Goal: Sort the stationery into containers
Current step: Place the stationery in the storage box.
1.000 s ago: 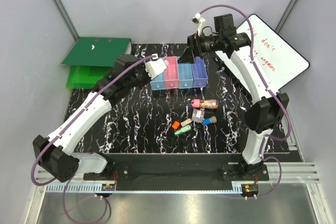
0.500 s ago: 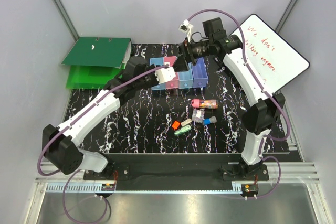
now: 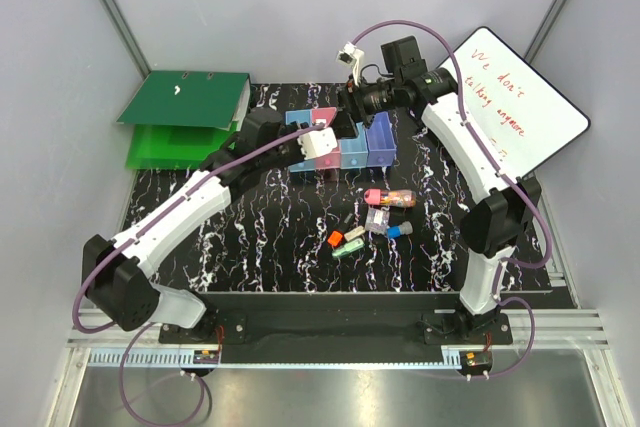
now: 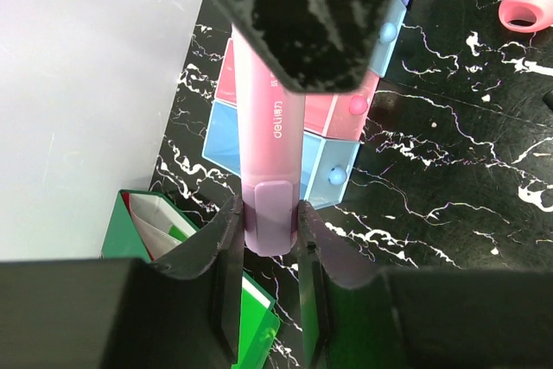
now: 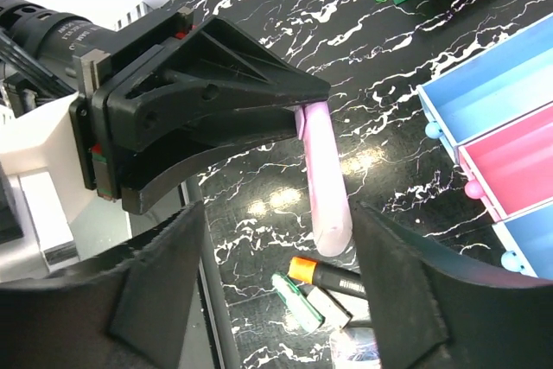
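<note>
My left gripper (image 4: 270, 239) is shut on the lilac end of a pale pink pen (image 4: 272, 144), which it holds level above the containers (image 3: 340, 142), a joined row of blue, pink, blue and purple bins. My right gripper (image 5: 278, 213) is open. Its fingers stand either side of the pen's free end (image 5: 327, 213) without touching it, and one of those fingers (image 4: 302, 15) fills the top of the left wrist view. The other stationery lies on the black marble mat: a pink-capped tube (image 3: 385, 196), a clear piece (image 3: 377, 217), and blue (image 3: 400, 230), orange (image 3: 335, 238) and green (image 3: 347, 247) pieces.
Green binders (image 3: 180, 112) lie at the back left. A whiteboard (image 3: 520, 97) with red writing leans at the back right. Grey walls enclose the table. The right arm's forearm reaches over the mat's right side.
The left arm has carried the pen rightward over the bins. The right gripper has come left and down to meet it, its fingers now around the pen's free end and a little narrower.
</note>
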{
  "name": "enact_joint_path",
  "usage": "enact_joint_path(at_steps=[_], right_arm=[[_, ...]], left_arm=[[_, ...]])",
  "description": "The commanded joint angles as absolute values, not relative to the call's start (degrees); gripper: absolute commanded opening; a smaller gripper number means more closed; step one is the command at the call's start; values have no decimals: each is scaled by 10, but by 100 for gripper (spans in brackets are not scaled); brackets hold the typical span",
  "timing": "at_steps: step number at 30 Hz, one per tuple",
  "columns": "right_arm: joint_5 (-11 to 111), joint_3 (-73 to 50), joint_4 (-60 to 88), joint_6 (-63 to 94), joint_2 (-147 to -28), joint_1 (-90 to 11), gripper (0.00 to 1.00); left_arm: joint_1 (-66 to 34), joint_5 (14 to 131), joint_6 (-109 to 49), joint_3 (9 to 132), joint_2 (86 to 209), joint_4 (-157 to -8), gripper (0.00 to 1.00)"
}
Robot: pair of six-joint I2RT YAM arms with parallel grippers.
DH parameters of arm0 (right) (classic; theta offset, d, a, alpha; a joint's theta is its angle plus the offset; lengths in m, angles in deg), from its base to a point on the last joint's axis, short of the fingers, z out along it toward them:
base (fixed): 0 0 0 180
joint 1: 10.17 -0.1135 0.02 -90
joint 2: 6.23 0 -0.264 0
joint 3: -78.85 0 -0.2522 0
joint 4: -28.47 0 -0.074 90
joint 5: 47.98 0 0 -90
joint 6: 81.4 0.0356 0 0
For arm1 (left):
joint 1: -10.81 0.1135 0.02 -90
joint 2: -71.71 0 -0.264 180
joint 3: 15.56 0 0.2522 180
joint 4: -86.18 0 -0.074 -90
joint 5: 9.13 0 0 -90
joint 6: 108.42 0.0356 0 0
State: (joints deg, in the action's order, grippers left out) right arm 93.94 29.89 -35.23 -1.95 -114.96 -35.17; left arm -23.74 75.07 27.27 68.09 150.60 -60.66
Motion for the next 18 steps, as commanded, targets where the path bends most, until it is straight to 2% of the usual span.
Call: enact_joint_path(at_steps=[1, 2, 6, 18], right_arm=[[930, 309, -356, -28, -1152, -356, 71], [928, 311, -356, -29, -1154, -357, 67], [919, 312, -356, -34, -1160, -356, 59], [915, 337, -352, -29, -1182, -357, 50]], left_arm=[[-243, 745, 276, 700, 1477, -647, 0], [-243, 745, 276, 698, 1476, -647, 0], [-243, 743, 275, 697, 1466, -646, 0], [-246, 735, 275, 688, 1446, -647, 0]])
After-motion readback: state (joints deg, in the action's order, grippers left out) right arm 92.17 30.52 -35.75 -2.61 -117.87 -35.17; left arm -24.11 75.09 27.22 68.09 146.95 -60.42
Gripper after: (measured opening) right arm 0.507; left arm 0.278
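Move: The highlighter is already in the left fingers, its middle about 3 cm to their right and 3 cm above them. From the open right fingers, that middle is some 3 cm left and 2 cm down, roughly level ahead. Below the right hand the pink drawer's middle sits about 2 cm ahead and 27 cm down, with the left blue drawer 6 cm to the left of it. Upward by about 2.5 cm, and slightly back, the left hand lifts the highlighter it keeps pinched by one end. Meanwhile the right hand sinks some 2 cm and edges about 1 cm forward, its fingers narrowing from wide to about half open around the highlighter's free end. Whether they touch it can't be seen. ##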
